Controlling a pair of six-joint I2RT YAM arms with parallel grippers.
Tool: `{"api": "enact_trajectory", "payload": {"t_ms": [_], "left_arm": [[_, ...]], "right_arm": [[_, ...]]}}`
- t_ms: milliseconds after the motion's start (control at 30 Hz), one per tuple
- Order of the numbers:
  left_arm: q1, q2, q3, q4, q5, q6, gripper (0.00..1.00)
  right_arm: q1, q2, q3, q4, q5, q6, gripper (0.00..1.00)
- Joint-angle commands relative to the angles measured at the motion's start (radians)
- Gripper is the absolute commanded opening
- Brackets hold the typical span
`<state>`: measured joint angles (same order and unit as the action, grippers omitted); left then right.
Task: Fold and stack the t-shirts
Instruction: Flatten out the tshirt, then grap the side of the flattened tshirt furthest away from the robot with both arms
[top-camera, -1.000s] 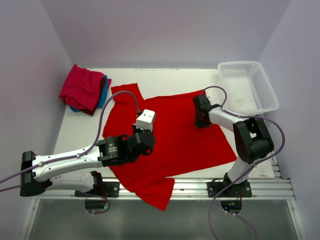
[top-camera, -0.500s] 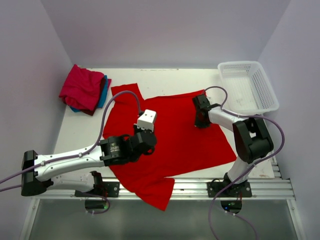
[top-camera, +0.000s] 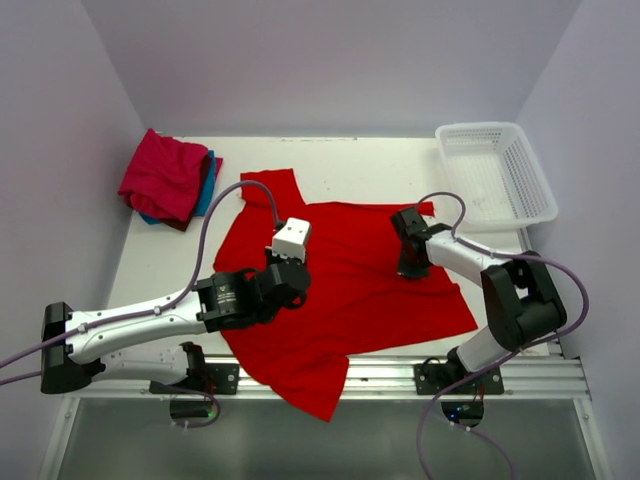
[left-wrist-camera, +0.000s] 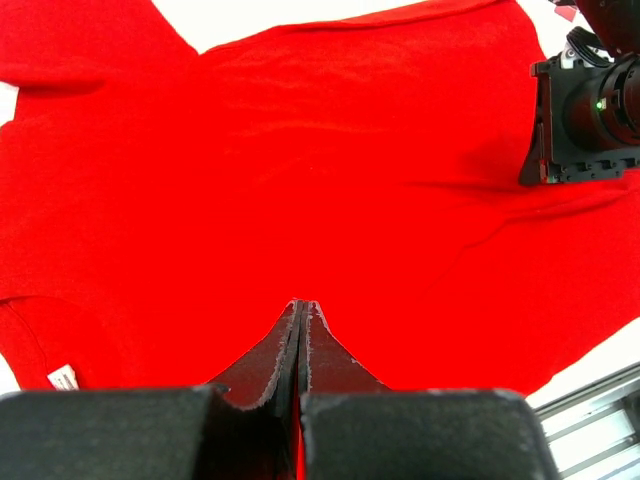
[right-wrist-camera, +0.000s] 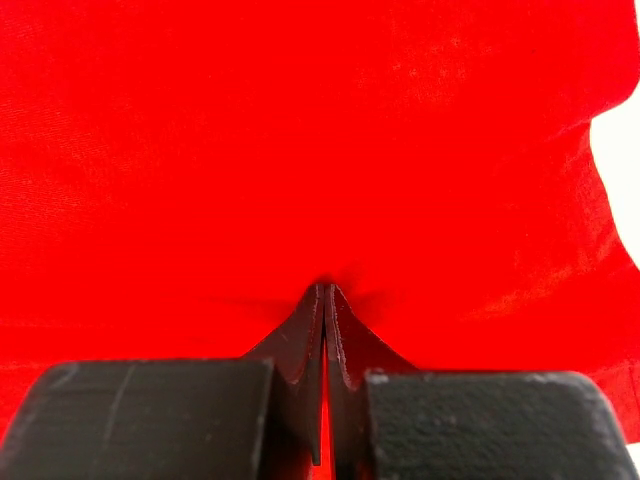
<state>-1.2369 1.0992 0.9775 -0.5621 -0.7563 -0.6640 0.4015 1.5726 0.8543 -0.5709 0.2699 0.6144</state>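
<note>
The large bright red t-shirt (top-camera: 350, 300) lies spread flat across the middle of the table, with one corner hanging over the near edge. My left gripper (top-camera: 297, 268) (left-wrist-camera: 303, 305) is shut over the shirt's left half, its tips well above the cloth. My right gripper (top-camera: 408, 270) (right-wrist-camera: 325, 287) is shut too, tips pressed onto the cloth near the shirt's right side, where a small dimple shows. At the far left the crimson-pink t-shirt (top-camera: 162, 178) lies bunched on top of the teal-blue t-shirt (top-camera: 209, 185).
A white mesh basket (top-camera: 500, 222) stands at the far right corner. The metal rail (top-camera: 400, 370) with the arm bases runs along the near edge. Walls close in on the left, back and right. A white label (left-wrist-camera: 62, 378) shows at the shirt's edge.
My right gripper has slid nearer and a little right, and the red t-shirt's far edge, sleeve and right corner have shifted with it. The left gripper has barely moved.
</note>
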Motion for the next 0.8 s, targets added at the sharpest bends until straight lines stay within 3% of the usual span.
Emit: {"api": "enact_trajectory", "payload": {"t_ms": [0,200,433,533,567,600,633,667,700,767], "left_arm": [[0.010,-0.016,0.009,0.042,-0.003,0.012,0.00],[0.034,-0.019,-0.082,0.132,0.003,0.079,0.00],[0.198,0.050,-0.042,0.390,0.086,0.292,0.00],[0.299,0.111,0.007,0.493,0.138,0.380,0.07],[0.330,0.126,0.016,0.522,0.165,0.400,0.14],[0.362,0.164,0.027,0.545,0.181,0.427,0.18],[0.437,0.188,0.055,0.603,0.207,0.432,0.25],[0.488,0.238,0.079,0.602,0.298,0.420,0.39],[0.598,0.270,0.104,0.590,0.340,0.378,0.44],[0.690,0.367,0.177,0.579,0.412,0.340,0.55]], "right_arm": [[0.013,0.032,-0.067,-0.156,-0.026,0.038,0.00],[0.051,-0.043,-0.044,-0.161,0.014,0.048,0.00],[0.051,-0.146,0.263,-0.106,0.133,-0.064,0.00],[0.050,-0.129,0.386,-0.086,0.146,-0.119,0.18],[0.049,-0.122,0.412,-0.084,0.144,-0.146,0.46],[0.051,-0.112,0.440,-0.086,0.146,-0.157,0.56],[0.051,-0.088,0.495,-0.101,0.152,-0.165,0.61],[0.050,-0.079,0.520,-0.113,0.150,-0.176,0.73],[0.051,-0.071,0.535,-0.121,0.147,-0.180,0.76],[0.049,-0.066,0.563,-0.139,0.144,-0.180,0.81]]}}
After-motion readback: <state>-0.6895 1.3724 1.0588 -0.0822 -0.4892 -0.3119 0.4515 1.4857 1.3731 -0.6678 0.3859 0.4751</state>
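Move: The t-shirt's far sleeve lies about 32 cm ahead of the left hand, 11 cm to its left and 21 cm below; the collar is some 4 cm ahead and 19 cm left, equally low. The t-shirt's far hem corner is roughly 18 cm ahead of the right hand and 7 cm to its right, about level in height; from that hand the near hem corner is 13 cm back, 15 cm right, and the white basket 26 cm ahead, 27 cm right. Both open: right lifts about 20 cm off t-shirt and forward, left reaches forward 18 cm towards far sleeve. ##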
